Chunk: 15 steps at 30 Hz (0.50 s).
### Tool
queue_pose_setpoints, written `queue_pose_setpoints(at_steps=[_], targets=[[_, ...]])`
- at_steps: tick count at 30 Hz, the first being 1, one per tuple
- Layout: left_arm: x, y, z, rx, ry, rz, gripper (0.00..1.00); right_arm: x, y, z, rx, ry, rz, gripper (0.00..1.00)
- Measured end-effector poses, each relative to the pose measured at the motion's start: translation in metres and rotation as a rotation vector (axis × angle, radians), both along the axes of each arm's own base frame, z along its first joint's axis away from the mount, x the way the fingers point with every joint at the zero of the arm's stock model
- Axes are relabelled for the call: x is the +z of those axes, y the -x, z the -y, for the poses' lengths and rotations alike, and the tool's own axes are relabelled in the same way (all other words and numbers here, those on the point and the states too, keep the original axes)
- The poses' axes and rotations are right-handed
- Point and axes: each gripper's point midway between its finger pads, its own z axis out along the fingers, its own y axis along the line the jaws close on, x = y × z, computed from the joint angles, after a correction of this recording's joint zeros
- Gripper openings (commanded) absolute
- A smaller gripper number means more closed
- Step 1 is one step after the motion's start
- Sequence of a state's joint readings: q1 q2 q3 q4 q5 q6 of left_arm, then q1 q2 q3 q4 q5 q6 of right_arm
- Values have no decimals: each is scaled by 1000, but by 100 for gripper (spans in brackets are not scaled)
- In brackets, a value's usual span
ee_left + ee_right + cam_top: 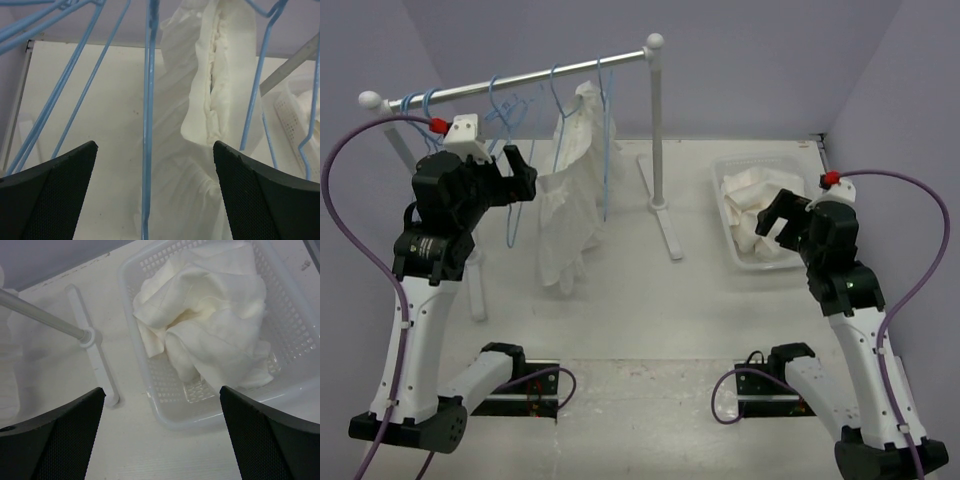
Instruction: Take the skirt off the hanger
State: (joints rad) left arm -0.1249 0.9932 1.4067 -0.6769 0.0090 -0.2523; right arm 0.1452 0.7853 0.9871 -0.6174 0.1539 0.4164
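Note:
The skirt (570, 190), white and ruffled, hangs on a blue wire hanger (607, 150) from the metal rail (510, 80). My left gripper (517, 168) is raised just left of it, open and holding nothing. In the left wrist view the skirt (210, 100) fills the right half beyond my gripper (155, 145), and a blue hanger wire (149, 100) runs down between the black fingers (65, 175), ahead of them. My right gripper (775, 215) hovers open near the clear basket (720, 170), its jaws empty (162, 390).
Several empty blue hangers (505, 110) hang on the rail left of the skirt, also close in front of my left gripper (55, 100). The rail's white post (657, 120) and foot (95, 360) stand mid-table. A crumpled white cloth (210, 315) lies in the basket (295, 325).

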Motion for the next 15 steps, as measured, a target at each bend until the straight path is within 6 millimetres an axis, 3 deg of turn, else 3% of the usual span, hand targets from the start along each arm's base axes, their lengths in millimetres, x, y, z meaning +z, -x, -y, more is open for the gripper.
queue_pose_setpoints(at_steps=[6,11,15], targets=[[-44,21,-11,58,0,-74,100,-1,8,7,-64,-30,10,99],[-94,40,-20,114,4,-153,100,-5,18,15,-115,-39,17,99],[-113,49,-24,139,9,-177,100,-5,23,20,-143,-46,17,99]])
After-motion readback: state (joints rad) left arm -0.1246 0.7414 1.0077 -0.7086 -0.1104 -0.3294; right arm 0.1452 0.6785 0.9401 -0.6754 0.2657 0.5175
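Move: From the open left gripper the skirt on its hanger hangs about 10 cm to the right, some 6 cm ahead, its middle roughly 12 cm lower. A bare hanger is directly in front, its middle about 4 cm ahead and about level in height, and its wires show between the fingers. The bunched hangers are some 12 cm to the left, 2 cm ahead and 4 cm higher. From the right gripper the skirt lies about 40 cm left and 10 cm ahead, near its height. Sink the left gripper about 11 cm away from the rail, drawing it back some 5 cm and slightly left, down the bare hanger towards its lower corner. Tip the fingers down about 10 degrees, turn them a little counter-clockwise and keep them wide open. Meanwhile ease the empty right gripper back and right a couple of centimetres from the basket, turning clockwise. ##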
